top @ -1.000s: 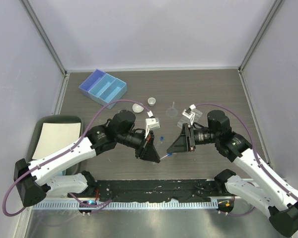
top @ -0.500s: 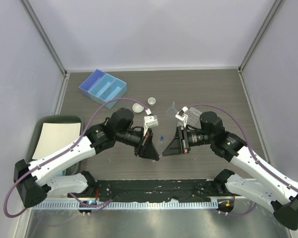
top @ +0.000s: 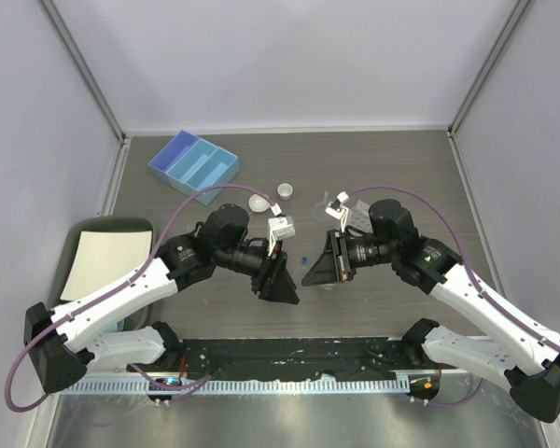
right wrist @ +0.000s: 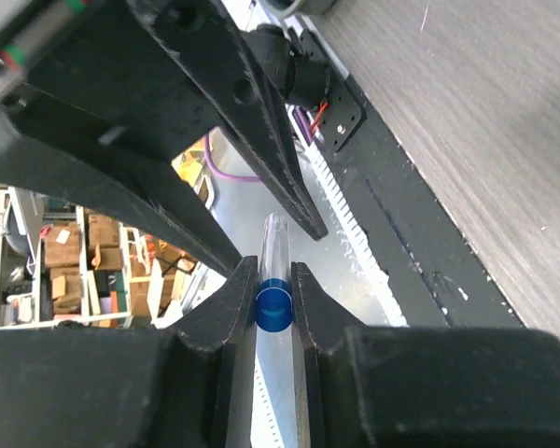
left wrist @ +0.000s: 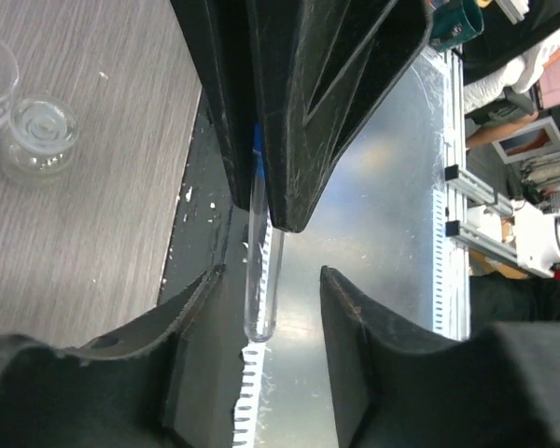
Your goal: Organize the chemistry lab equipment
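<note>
A clear blue-capped test tube (right wrist: 273, 306) hangs in the air between the two arms, above the table's near edge. My right gripper (right wrist: 273, 280) is shut on its capped end. The tube's round bottom (left wrist: 261, 280) reaches between the fingers of my left gripper (left wrist: 271, 273), which is open; a gap shows on the right side of the tube. From above, the left gripper (top: 292, 295) and the right gripper (top: 308, 277) meet tip to tip. Two white dishes (top: 259, 203) (top: 285, 191) and the clear tube rack (top: 359, 217) sit behind the arms. A clear glass beaker (left wrist: 39, 138) stands on the table.
A pale-blue divided tray (top: 193, 165) sits at the back left. A green tray holding a white sheet (top: 107, 257) lies at the left edge. A small blue-capped piece (top: 301, 259) lies on the table between the arms. The black rail (top: 289, 355) runs along the near edge.
My right gripper moved left to meet the left one and closed on the tube's capped end. The left gripper, shut on the tube before, has opened.
</note>
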`<move>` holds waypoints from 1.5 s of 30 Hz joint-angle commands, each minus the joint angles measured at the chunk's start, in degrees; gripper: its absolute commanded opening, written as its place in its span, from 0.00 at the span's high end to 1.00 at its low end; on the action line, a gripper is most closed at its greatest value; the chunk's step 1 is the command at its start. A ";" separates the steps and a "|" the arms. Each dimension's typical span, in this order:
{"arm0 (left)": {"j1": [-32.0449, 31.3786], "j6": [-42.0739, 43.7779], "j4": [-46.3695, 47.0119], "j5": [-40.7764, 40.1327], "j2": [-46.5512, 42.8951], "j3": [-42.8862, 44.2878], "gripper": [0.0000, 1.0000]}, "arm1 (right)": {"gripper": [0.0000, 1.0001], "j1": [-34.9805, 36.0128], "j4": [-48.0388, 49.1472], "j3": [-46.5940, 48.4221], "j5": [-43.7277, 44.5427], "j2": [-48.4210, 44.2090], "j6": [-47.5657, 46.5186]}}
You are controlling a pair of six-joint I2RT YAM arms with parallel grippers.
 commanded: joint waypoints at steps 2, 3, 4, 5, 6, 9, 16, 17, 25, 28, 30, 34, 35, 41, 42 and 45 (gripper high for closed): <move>0.53 0.41 -2.56 -7.18 -3.32 0.76 0.18 | 0.99 0.15 -6.34 9.29 6.96 2.61 -8.39; 0.88 0.15 -3.52 -9.29 -3.85 1.29 0.09 | 0.99 0.07 -9.05 10.43 8.19 3.31 -9.28; 1.32 -0.20 -5.10 -11.05 -3.94 2.34 0.00 | 0.99 -0.02 -10.38 12.44 10.99 4.10 -10.07; 2.36 -0.55 -5.90 -11.77 -4.11 3.04 0.00 | 0.99 -0.37 -11.70 13.51 12.32 5.85 -11.82; 2.90 -1.25 -6.78 -12.82 -4.12 3.83 0.00 | 0.99 -0.72 -13.98 14.30 13.55 6.83 -12.44; 4.04 -1.61 -10.99 -20.62 -4.90 6.56 0.00 | 0.99 -3.35 -18.81 17.20 19.00 10.78 -15.07; 5.80 -1.79 -21.28 -41.64 -5.35 9.82 0.00 | 0.99 -15.39 -24.45 22.65 30.68 18.52 -18.77; 5.89 -1.96 -21.81 -43.66 -5.26 9.82 0.00 | 0.99 -16.45 -24.63 23.09 32.01 19.48 -19.04; 6.59 -1.61 -21.47 -56.58 -5.35 5.69 0.00 | 0.99 -20.94 -24.02 30.28 51.59 30.82 -17.11; 7.12 -0.91 -19.19 -56.25 -5.43 3.15 0.00 | 0.99 -21.12 -24.37 34.94 57.74 35.48 -17.72; 7.91 -0.56 -17.34 -55.46 -5.08 1.47 0.00 | 0.99 -21.20 -25.33 37.67 59.17 39.43 -18.51; 9.58 -0.56 -17.07 -53.35 -3.59 0.85 0.00 | 0.99 -21.82 -26.39 43.21 61.99 45.23 -19.48; 10.19 -0.64 -17.16 -52.74 -3.68 0.68 0.00 | 0.99 -22.08 -26.48 43.75 62.08 46.11 -19.65; 10.99 -0.91 -16.37 -52.47 -5.52 -0.99 0.00 | 0.99 -25.15 -26.39 44.98 61.38 51.48 -20.10; 10.99 -1.00 -16.45 -52.73 -5.61 -0.99 0.00 | 0.99 -25.51 -26.13 45.24 60.25 51.83 -20.10; 11.16 -1.08 -16.45 -52.73 -5.61 -1.26 0.00 | 0.99 -26.12 -26.04 46.56 59.27 53.33 -20.10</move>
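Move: The right hand has the tube by its blue cap. The tube rack lies about 28 cm ahead of it, 15 cm to its right and 24 cm below. The funnel is some 34 cm ahead and 6 cm right, the glassware 13 cm ahead and 7 cm right, and a loose tube 14 cm ahead and 2 cm left, all at table level. From the left hand, the two tubes lie roughly 23 cm ahead and 7 cm left, 24 cm down. Keeping its pinch on the capped end, the right hand carries the tube off from between the left fingers, some 30 cm forward, about 20 cm right and 13 cm down to the rack, swinging its fingers from sideways to steeply down. The left fingers, already parting, open wide as that hand draws about 14 cm forward and 14 cm left, sinking 7 cm and turning forward and down. ##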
